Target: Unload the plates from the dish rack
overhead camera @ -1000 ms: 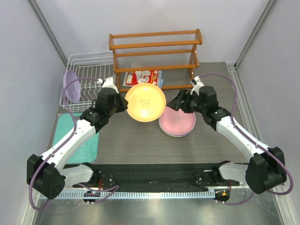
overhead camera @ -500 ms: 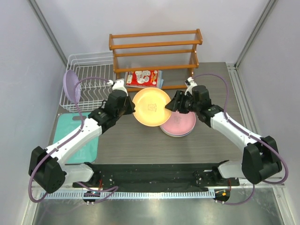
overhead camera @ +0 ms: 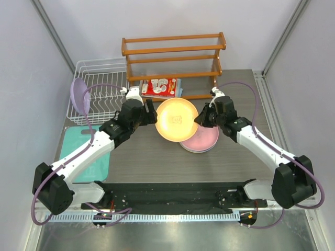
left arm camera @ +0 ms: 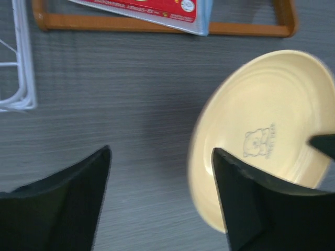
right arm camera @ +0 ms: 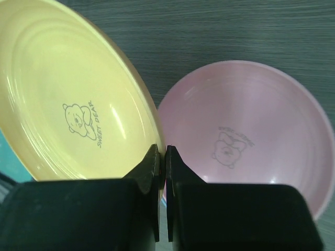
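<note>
A yellow plate (overhead camera: 176, 119) hangs tilted over the table's middle, and my right gripper (overhead camera: 200, 120) is shut on its right rim. The right wrist view shows the jaws (right arm camera: 162, 151) pinching that rim, the yellow plate (right arm camera: 68, 99) to the left and a pink plate (right arm camera: 246, 136) lying below. My left gripper (overhead camera: 152, 112) stands open just left of the plate; its right finger (left arm camera: 251, 209) overlaps the yellow plate (left arm camera: 261, 120) without gripping it. The pink plate (overhead camera: 205, 139) tops a small stack. A lavender plate (overhead camera: 78, 95) leans on the left side of the white dish rack (overhead camera: 99, 73).
A brown wooden shelf (overhead camera: 172, 55) stands at the back, with a red packet (overhead camera: 159, 87) in its lowest level. A teal mat (overhead camera: 86, 154) lies at the left under the left arm. Grey walls close in both sides.
The left gripper opened and let go of the yellow plate. The right gripper closed on its right rim, and the plate shifted right toward the pink stack.
</note>
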### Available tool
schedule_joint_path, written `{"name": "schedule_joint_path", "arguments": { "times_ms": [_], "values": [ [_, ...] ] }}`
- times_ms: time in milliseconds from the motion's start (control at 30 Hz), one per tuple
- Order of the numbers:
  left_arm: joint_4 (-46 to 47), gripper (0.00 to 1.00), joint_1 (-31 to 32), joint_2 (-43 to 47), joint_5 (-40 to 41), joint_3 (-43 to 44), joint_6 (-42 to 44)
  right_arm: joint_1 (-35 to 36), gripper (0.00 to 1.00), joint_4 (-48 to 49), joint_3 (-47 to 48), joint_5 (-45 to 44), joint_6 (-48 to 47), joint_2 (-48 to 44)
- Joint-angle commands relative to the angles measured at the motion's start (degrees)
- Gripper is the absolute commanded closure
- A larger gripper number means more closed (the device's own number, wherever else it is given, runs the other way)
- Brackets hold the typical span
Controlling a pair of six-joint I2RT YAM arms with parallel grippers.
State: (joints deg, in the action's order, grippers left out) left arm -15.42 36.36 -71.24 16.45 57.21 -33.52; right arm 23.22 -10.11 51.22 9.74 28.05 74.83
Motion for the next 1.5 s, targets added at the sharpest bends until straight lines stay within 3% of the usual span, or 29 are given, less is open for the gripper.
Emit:
{"name": "schedule_joint_path", "arguments": {
  "times_ms": [0, 167, 300, 667, 867, 900, 1033, 1100, 1300, 1467],
  "values": [
    [0.9, 0.01, -0.2, 0.3, 8.5, 2.2, 4.2, -2.0, 0.99, -7.8, 2.7, -9.5, -3.0, -4.9],
    [-0.1, 0.01, -0.2, 1.2, 26.3, 3.3, 14.0, -6.6, 0.99, -12.1, -0.3, -13.3, -3.8, -7.7],
    [3.0, 0.01, -1.0, 0.4, 34.1, 3.6, 21.9, -9.2, 0.99, -13.3, -2.5, -12.4, -4.1, -8.6],
    [3.0, 0.01, -15.1, -2.5, 30.2, 7.5, 24.6, -9.5, 0.99, -14.0, -4.0, -8.3, -4.2, -6.1],
    [2.5, 0.01, -24.0, -4.4, 25.4, 9.8, 24.6, -9.6, 0.85, -13.9, -4.0, -7.6, -4.8, -5.2],
    [2.9, 0.01, -25.8, -4.9, 25.1, 9.8, 25.0, -9.5, 0.74, -13.9, -3.9, -7.9, -5.0, -5.1],
    [2.9, 0.01, -29.8, -7.2, 23.3, 11.1, 24.8, -9.5, 0.45, -13.9, -3.1, -8.7, -5.4, -4.8],
    [3.1, 0.01, -31.9, -8.7, 22.8, 11.6, 24.6, -9.5, 0.35, -14.0, -2.8, -9.5, -5.6, -5.0],
    [4.0, 0.01, -37.8, -13.4, 19.7, 16.0, 23.6, -9.5, 0.25, -15.2, -1.0, -18.9, -6.8, -8.2],
    [5.7, 0.04, -39.8, -17.9, 20.5, 19.8, 26.6, -9.5, 0.21, -14.9, 0.4, -19.8, -7.7, -7.1]
  ]
}}
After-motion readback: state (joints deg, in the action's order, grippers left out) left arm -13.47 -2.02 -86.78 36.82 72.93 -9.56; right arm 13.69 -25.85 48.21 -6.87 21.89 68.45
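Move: Some 33 cm to the left hand's left, 10 cm ahead and 5 cm lower, stands the purple plate; the dish rack's middle is about 8 cm right of that plate and 4 cm farther out, and the green mat lies 31 cm left, 11 cm back. For the right hand, which already pinches the yellow plate's rim, the pink plate's stack lies almost straight below, about 7 cm down and 3 cm back. Opening fully, the left hand leaves the yellow plate's rim and sweeps some 32 cm left and 10 cm forward over the rack to the purple plate, turning about 45 degrees counter-clockwise and rolling left side up, without touching that plate. The right hand swings the yellow plate about 10 cm right, lowers it 5 cm onto the pink one, opens, then backs off right and slightly up. ##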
